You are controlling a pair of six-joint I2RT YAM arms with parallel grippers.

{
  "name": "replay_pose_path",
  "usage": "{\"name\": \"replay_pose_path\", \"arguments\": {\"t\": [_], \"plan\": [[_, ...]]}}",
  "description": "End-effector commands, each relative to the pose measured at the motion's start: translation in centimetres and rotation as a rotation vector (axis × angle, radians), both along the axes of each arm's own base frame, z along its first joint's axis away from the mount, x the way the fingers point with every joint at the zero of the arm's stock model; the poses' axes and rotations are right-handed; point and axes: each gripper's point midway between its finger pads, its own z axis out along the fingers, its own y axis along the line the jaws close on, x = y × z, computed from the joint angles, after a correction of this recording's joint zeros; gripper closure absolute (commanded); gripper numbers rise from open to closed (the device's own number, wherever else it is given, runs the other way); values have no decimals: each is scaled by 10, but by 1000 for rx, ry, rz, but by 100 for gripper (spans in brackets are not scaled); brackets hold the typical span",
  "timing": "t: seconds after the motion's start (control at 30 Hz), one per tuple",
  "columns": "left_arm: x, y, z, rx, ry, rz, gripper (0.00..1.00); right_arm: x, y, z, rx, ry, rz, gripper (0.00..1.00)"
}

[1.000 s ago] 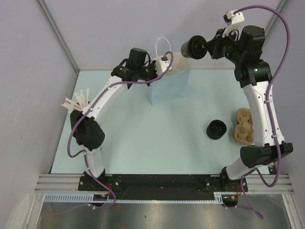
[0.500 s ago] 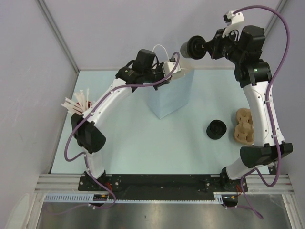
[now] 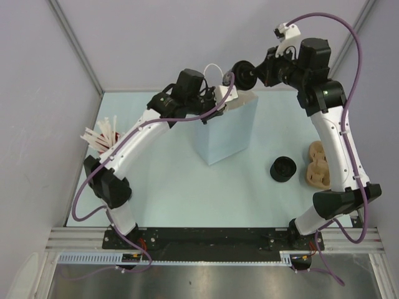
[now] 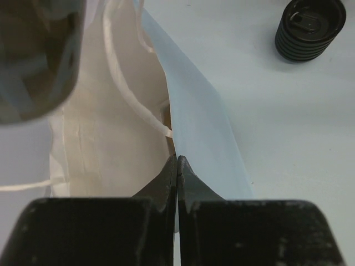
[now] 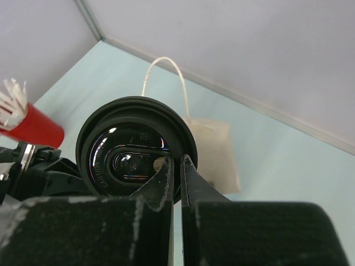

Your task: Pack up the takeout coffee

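A black takeout coffee cup (image 3: 242,75) with a sip lid hangs on its side in the air over the far edge of the pale-blue paper bag (image 3: 229,129). My right gripper (image 3: 255,75) is shut on the cup's lid rim (image 5: 138,148), one finger inside the rim and one outside (image 5: 177,162). My left gripper (image 3: 230,94) is shut on the bag's top edge (image 4: 177,158) and holds its mouth open, showing the cream inside (image 4: 105,138). The held cup shows as a dark blur (image 4: 33,55) above that opening. A second black lidded cup (image 3: 283,169) stands on the table (image 4: 309,27).
A brown pulp cup carrier (image 3: 317,165) lies at the right, next to the standing cup. A red cup of white straws (image 3: 103,134) stands at the left (image 5: 34,126). Grey walls close the table's far and side edges. The bag's white string handle (image 5: 165,77) stands up.
My left gripper has dragged and turned the bag a little nearer and to the right. My right gripper has carried the cup left and down, closer to the bag's mouth.
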Motion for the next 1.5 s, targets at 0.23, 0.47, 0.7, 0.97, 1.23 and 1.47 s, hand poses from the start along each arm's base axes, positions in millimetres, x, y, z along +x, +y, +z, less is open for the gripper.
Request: {"name": "replay_pose_path", "arguments": {"t": [0.23, 0.47, 0.7, 0.97, 1.23, 1.47], "plan": [[-27, -1, 17, -40, -18, 5, 90, -22, 36, -33, -21, 141, 128, 100], [-38, 1, 18, -48, -11, -14, 66, -35, 44, -49, -53, 192, 168, 100], [-47, 3, 43, -103, -38, -26, 30, -41, 54, -56, -60, 229, 201, 100], [-57, 7, 71, -158, -65, -33, 4, -38, 72, -81, -83, 290, 235, 100], [-45, 21, 93, -177, -130, 48, 1, -38, 90, -100, -112, 338, 283, 100], [-24, 47, 119, -255, -171, 134, 1, -40, 102, -109, -139, 352, 304, 100]]}}
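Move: The right hand already holds the lidded cup by its lid; the bag mouth it is taken to lies about 7 cm to its left, roughly level with it fore and aft, and some 15 cm lower. The standing black cup is about 13 cm back, 9 cm right and 40 cm below that hand. From the left hand, still shut on the bag's near rim, the bag mouth's middle is some 6 cm ahead and 4 cm right at about finger height; the held lidded cup hangs 8 cm ahead, 4 cm right and 12 cm above. Down and to the left, the right hand carries the lidded cup about 11 cm lower and 8 cm across to the bag mouth, pausing midway, fingers tipping down roughly 20 degrees while they keep their pinch on the lid. The left hand lets go of the near rim, draws back about 5 cm while dipping and then rising, opens its fingers wide, and finally eases left and slightly forward. ##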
